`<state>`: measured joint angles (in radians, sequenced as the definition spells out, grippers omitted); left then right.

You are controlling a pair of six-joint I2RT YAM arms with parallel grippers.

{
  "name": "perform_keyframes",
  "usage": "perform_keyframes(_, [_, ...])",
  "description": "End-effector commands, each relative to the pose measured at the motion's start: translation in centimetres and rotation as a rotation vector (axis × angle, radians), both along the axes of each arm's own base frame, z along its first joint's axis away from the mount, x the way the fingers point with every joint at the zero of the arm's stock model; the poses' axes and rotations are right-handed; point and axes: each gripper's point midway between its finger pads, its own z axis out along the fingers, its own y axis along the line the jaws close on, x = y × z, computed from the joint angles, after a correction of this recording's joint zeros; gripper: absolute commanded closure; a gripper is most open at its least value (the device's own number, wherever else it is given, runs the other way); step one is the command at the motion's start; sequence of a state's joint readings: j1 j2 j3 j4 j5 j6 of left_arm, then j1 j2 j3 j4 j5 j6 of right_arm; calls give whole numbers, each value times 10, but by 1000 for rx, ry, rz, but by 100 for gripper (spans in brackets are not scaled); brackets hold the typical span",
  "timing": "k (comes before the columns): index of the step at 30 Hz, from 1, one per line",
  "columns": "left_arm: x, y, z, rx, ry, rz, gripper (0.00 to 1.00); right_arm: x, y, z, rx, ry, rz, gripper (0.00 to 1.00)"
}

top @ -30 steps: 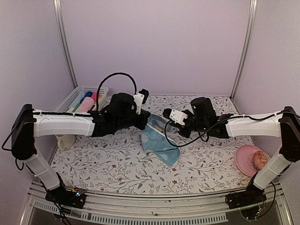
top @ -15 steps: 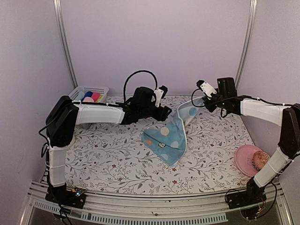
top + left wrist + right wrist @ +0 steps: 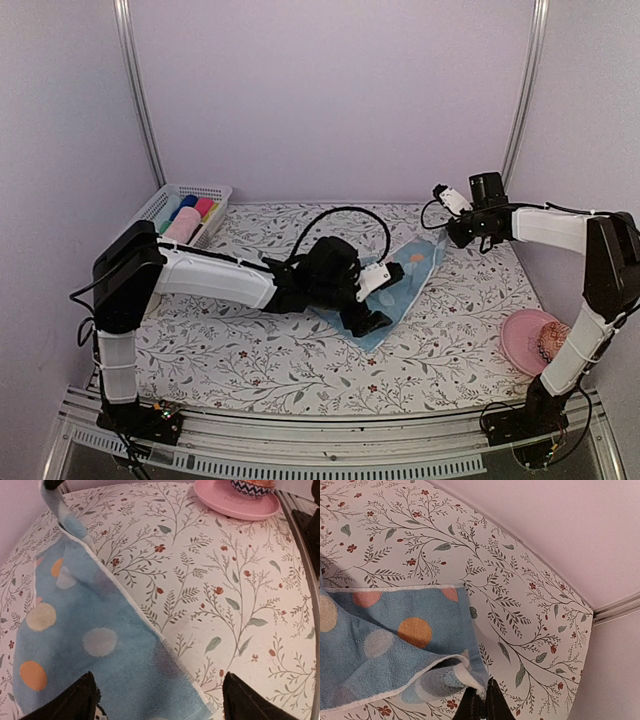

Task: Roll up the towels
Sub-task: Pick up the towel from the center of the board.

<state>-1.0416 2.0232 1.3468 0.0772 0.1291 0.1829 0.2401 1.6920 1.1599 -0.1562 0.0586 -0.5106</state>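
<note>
A blue towel with pale and orange dots lies mostly flat on the flowered table, running from the middle toward the back right. My left gripper is open, low over the towel's near corner; in the left wrist view its gripper has its two fingertips wide apart, straddling the towel's edge. My right gripper is shut on the towel's far right corner. In the right wrist view its gripper pinches that folded corner just above the table.
A white basket with rolled towels stands at the back left. A pink plate holding a patterned object sits at the front right and also shows in the left wrist view. Purple walls close the back and sides.
The towel came down from hanging to lying spread on the table. My left arm swung from the back to the towel's near corner. My right gripper lowered slightly, still holding its corner.
</note>
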Motion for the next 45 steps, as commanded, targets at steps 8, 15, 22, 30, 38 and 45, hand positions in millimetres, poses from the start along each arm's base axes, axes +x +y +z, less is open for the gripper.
perform_keyframes(8, [-60, 10, -62, 285, -31, -112, 27, 4, 5, 14, 67, -5, 20, 98])
perform_keyframes(15, [-66, 20, -94, 406, -15, -121, 47, 2, 8, 16, 81, -1, 30, 98])
perform_keyframes(22, [-61, 27, -108, 460, -24, -105, 57, 1, 10, 16, 91, 5, 39, 98])
perform_keyframes(30, [-61, 29, -121, 507, -10, -110, 79, 0, 12, 19, 102, -1, 48, 98])
perform_keyframes(38, [-47, 32, -108, 491, -22, -27, 100, -1, 15, 22, 112, -2, 67, 98])
perform_keyframes(45, [-23, 33, -39, 279, -58, 89, 100, -5, 20, 30, 124, -16, 103, 98])
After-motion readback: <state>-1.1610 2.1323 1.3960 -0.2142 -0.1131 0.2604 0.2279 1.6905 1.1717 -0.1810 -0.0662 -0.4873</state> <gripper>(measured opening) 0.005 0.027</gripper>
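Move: The towel's near corner lies flat on the board about 5 cm back from the left hand, a couple of centimetres to its left and some 9 cm below. The towel's raised far corner, in the right fingers, is about 20 cm ahead of the left hand, 15 cm to its right and 3 cm higher; the pink plate is roughly 33 cm to its right and 2 cm back. From the right hand that near corner is about 25 cm back, 17 cm left and 14 cm below. The towel's near corner gets pinched by the left hand, which first draws back about 6 cm, then sinks some 9 cm onto it, its left side rolling up by a good 20 degrees. The wide-open fingers narrow on the way down and shut there, then the hand eases a little forward and left. The right fingers keep their hold on the far corner. ##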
